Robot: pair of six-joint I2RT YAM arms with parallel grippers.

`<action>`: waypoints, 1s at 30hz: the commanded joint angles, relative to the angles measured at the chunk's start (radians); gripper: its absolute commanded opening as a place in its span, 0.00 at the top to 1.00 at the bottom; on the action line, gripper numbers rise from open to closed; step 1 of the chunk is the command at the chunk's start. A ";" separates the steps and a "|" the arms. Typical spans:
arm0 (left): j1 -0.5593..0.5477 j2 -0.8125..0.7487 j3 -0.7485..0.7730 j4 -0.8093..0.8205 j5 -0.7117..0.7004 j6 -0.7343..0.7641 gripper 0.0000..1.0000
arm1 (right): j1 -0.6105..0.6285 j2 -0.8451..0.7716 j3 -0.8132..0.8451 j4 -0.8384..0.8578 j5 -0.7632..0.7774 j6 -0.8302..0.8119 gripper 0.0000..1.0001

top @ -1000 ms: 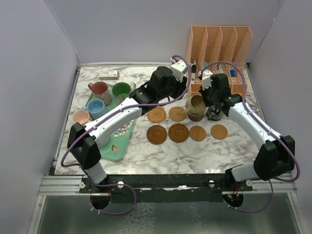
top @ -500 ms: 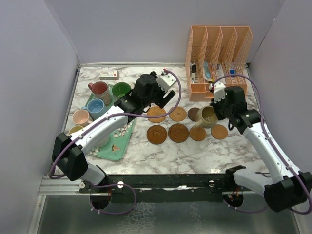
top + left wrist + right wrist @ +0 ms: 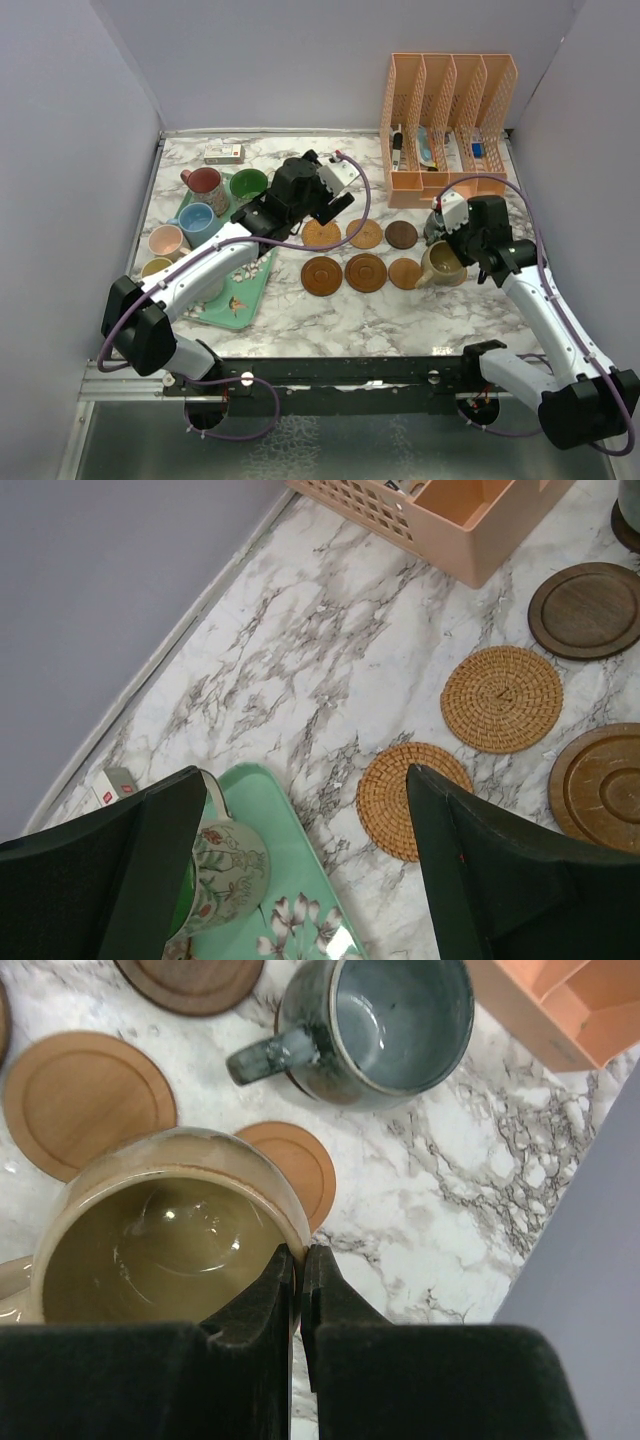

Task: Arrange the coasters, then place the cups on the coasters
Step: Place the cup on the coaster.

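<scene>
My right gripper (image 3: 298, 1255) is shut on the rim of the tan cup (image 3: 160, 1230), holding it tilted over a small orange coaster (image 3: 300, 1165) at the right end of the front row (image 3: 440, 265). The grey-teal cup (image 3: 390, 1020) stands on a dark coaster just behind. My left gripper (image 3: 305, 780) is open and empty, hovering between the green cup (image 3: 225, 865) on the mint tray (image 3: 290, 880) and a woven coaster (image 3: 400, 810). More coasters lie in two rows (image 3: 366, 272). Red (image 3: 205, 181), blue (image 3: 196, 220), pink (image 3: 165, 240) and yellow (image 3: 155, 268) cups stand at the tray.
A peach slotted organizer (image 3: 450, 110) with pens stands at the back right. A small white box (image 3: 223, 153) lies at the back left. Grey walls close in the table on three sides.
My left gripper opened and pulled back left from the coasters toward the tray. My right gripper carried the tan cup from the back row forward and right, over the small coaster.
</scene>
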 commanded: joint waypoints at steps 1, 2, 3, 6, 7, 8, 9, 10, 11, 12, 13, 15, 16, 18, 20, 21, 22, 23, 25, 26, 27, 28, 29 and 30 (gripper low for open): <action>0.007 -0.047 -0.017 0.040 -0.003 0.022 0.15 | -0.041 0.007 -0.012 0.073 -0.024 -0.096 0.99; 0.008 -0.050 -0.020 0.042 -0.001 0.023 0.14 | -0.058 0.010 -0.020 0.092 -0.031 -0.113 0.99; 0.007 -0.052 -0.023 0.044 0.000 0.022 0.14 | -0.074 0.016 -0.026 0.108 -0.040 -0.128 0.99; 0.008 -0.058 -0.028 0.045 0.010 0.023 0.13 | -0.125 0.046 -0.040 0.137 -0.093 -0.172 0.99; 0.009 -0.059 -0.028 0.044 0.013 0.023 0.13 | -0.140 0.056 -0.044 0.147 -0.107 -0.185 0.99; 0.008 -0.060 -0.030 0.044 0.014 0.022 0.13 | -0.156 0.065 -0.047 0.158 -0.127 -0.199 0.99; 0.008 -0.061 -0.030 0.044 0.016 0.022 0.13 | -0.171 0.074 -0.050 0.171 -0.143 -0.209 0.99; 0.008 -0.063 -0.031 0.044 0.017 0.023 0.12 | -0.187 0.084 -0.051 0.177 -0.160 -0.218 0.99; 0.008 -0.063 -0.031 0.045 0.018 0.022 0.12 | -0.200 0.097 -0.047 0.178 -0.177 -0.227 0.99; 0.009 -0.064 -0.032 0.046 0.019 0.024 0.12 | -0.210 0.109 -0.045 0.178 -0.193 -0.234 0.99; 0.008 -0.065 -0.033 0.046 0.021 0.023 0.12 | -0.219 0.120 -0.043 0.181 -0.209 -0.241 0.99; 0.009 -0.067 -0.034 0.047 0.023 0.023 0.12 | -0.235 0.136 -0.044 0.197 -0.228 -0.256 0.99; 0.008 -0.068 -0.036 0.047 0.024 0.023 0.12 | -0.242 0.143 -0.044 0.201 -0.237 -0.263 0.99; 0.008 -0.071 -0.035 0.047 0.028 0.022 0.12 | -0.253 0.154 -0.044 0.208 -0.255 -0.270 0.99; 0.009 -0.072 -0.036 0.047 0.032 0.023 0.12 | -0.265 0.163 -0.041 0.211 -0.277 -0.279 0.99; 0.008 -0.073 -0.036 0.045 0.034 0.023 0.12 | -0.271 0.169 -0.041 0.215 -0.283 -0.282 0.99; 0.009 -0.073 -0.036 0.046 0.035 0.022 0.12 | -0.276 0.173 -0.040 0.219 -0.287 -0.286 0.99; 0.008 -0.073 -0.036 0.046 0.037 0.023 0.12 | -0.279 0.179 -0.039 0.223 -0.290 -0.288 0.99; 0.008 -0.075 -0.036 0.044 0.041 0.022 0.12 | -0.285 0.189 -0.033 0.220 -0.306 -0.296 0.99; 0.009 -0.075 -0.036 0.043 0.043 0.023 0.12 | -0.288 0.193 -0.032 0.219 -0.311 -0.300 0.99; 0.007 -0.076 -0.036 0.043 0.044 0.024 0.12 | -0.290 0.197 -0.032 0.220 -0.316 -0.305 0.99; 0.008 -0.077 -0.036 0.042 0.045 0.024 0.12 | -0.293 0.199 -0.033 0.220 -0.321 -0.312 0.99; 0.010 -0.077 -0.037 0.041 0.047 0.024 0.12 | -0.296 0.199 -0.033 0.219 -0.327 -0.321 0.99; 0.009 -0.078 -0.036 0.040 0.049 0.025 0.12 | -0.300 0.201 -0.033 0.220 -0.335 -0.330 0.99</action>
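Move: The right hand, pinching the tan cup by the right side of its rim, has the small light wooden coaster almost straight below: about 1 cm ahead, level sideways, some 14 cm down. The grey cup stands about 10 cm ahead and 1 cm left, its middle 10 cm lower; another light coaster lies 1 cm ahead and 11 cm left, 14 cm down. For the left hand, the aimed-at coaster is about 28 cm right, 7 cm back and 25 cm below. Keeping its pinch on the tan cup's rim, the right hand lowers the cup about 5 cm towards the light coaster while shifting some 4 cm right, most of that early, to bring the cup's body over it. From the first third on it also eases about 3 cm forward towards the grey cup, the wrist turning only about 5 degrees counter-clockwise and the fingers staying shut. ##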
